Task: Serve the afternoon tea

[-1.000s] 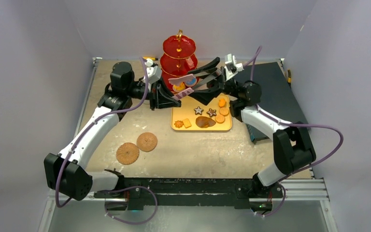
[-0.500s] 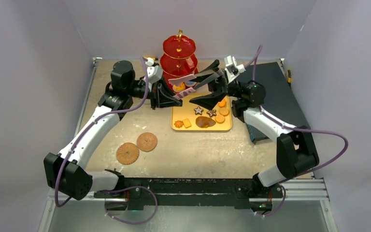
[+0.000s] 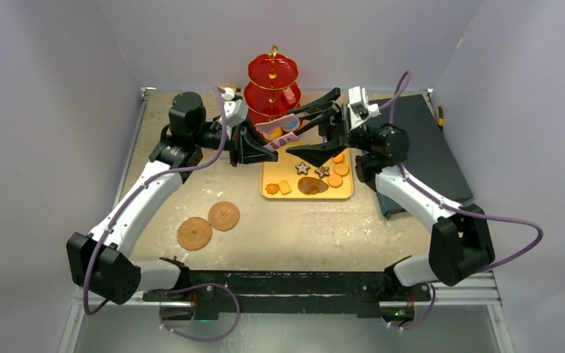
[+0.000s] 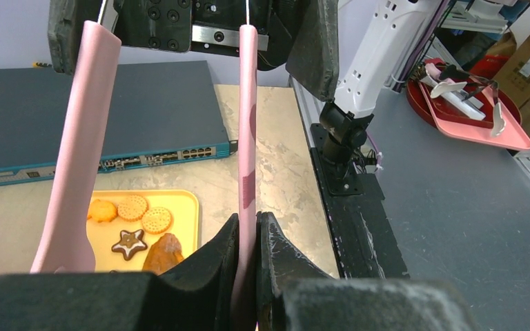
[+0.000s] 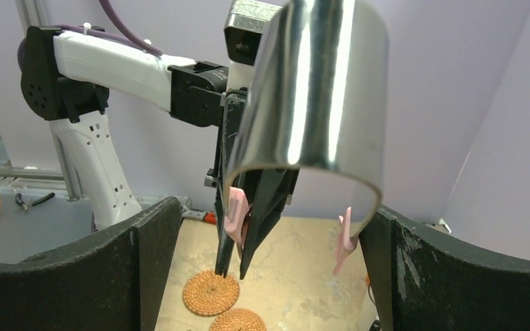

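Note:
The afternoon tea's red three-tier stand (image 3: 273, 81) stands at the back centre, with small pastries on its lowest tier. More biscuits (image 3: 316, 173) (image 4: 132, 207) lie on the yellow tray (image 3: 342, 193). My left gripper (image 3: 268, 151) (image 4: 248, 224) is shut on one pink-tipped arm of the metal tongs (image 3: 279, 126) (image 4: 248, 138), held in the air in front of the stand. My right gripper (image 3: 316, 126) (image 5: 272, 210) is open, its fingers wide on either side of the tongs' shiny bent end (image 5: 310, 89). A gap shows at its left finger (image 5: 138, 269).
Two woven coasters (image 3: 210, 224) (image 5: 210, 293) lie at the front left of the table. A dark blue network switch (image 3: 419, 147) (image 4: 96, 117) lies along the right side. Grey walls close in the back and both sides.
My right gripper has drawn back to the right along the tongs, and its elbow has swung outward. The left arm and the tongs have stayed in place.

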Robot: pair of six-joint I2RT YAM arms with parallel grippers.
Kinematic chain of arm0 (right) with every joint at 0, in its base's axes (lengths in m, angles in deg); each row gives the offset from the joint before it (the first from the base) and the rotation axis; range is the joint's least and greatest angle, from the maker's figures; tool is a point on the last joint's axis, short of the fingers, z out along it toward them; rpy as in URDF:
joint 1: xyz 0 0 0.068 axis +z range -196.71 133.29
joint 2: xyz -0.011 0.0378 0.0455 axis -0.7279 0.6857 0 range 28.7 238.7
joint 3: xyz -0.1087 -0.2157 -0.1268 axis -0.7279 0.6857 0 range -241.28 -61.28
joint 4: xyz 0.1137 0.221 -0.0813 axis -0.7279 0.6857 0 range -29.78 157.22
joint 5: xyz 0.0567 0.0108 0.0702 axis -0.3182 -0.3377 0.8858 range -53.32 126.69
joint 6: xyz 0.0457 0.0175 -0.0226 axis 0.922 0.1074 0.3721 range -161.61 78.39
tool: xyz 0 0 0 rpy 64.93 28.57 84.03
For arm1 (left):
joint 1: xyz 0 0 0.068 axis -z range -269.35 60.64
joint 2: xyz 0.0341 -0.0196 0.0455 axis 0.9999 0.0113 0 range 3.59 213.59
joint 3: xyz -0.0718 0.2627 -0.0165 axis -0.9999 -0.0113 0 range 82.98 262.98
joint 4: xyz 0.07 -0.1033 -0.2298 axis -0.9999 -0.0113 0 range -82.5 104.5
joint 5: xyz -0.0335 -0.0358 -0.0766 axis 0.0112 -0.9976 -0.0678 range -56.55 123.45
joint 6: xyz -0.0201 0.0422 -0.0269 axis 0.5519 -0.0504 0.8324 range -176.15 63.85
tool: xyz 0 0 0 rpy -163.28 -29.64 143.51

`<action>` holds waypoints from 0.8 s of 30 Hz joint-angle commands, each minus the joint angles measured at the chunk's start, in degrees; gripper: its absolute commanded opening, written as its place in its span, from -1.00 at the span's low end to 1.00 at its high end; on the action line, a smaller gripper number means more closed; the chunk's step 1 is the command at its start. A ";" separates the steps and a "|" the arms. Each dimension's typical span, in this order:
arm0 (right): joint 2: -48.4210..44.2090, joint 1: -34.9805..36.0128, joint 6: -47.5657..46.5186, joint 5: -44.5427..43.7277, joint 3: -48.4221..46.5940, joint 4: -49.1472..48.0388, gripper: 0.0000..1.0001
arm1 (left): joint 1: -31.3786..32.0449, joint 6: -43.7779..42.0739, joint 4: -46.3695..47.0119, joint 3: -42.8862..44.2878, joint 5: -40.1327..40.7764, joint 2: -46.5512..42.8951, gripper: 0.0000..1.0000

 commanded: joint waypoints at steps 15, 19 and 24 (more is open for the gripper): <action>-1.00 1.40 -7.50 -5.97 -3.21 10.11 0.80 | 0.85 -6.89 0.78 3.22 1.68 -1.01 -1.00; -2.04 1.42 -9.57 -6.76 -2.40 11.80 0.67 | 0.87 -5.28 2.17 3.72 1.70 -0.81 -1.00; -3.28 1.42 -11.33 -7.48 -2.73 13.82 0.46 | 0.87 -5.11 1.75 3.75 1.57 -0.74 -1.00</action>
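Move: The tongs are already in the left gripper's shut fingers by one pink jaw. From the left hand their middle is roughly 7 cm right, 4 cm ahead and 7 cm up. From the wide-open right hand it lies about 3 cm ahead, 2 cm right and barely 1 cm above. The yellow tray is about 8 cm ahead of the right hand, 4 cm right and 42 cm below; the red stand 21 cm ahead, 4 cm left and 26 cm below. Shift the right gripper about 3 cm forward and slightly left, swinging it some 5 degrees clockwise, so that the tongs' two arms sit centred between its fingers. Start closing those fingers, by roughly a fifth, bringing the rear finger up beside the near arm. Keep the left gripper shut on its pink jaw, holding the tongs nearly still. ##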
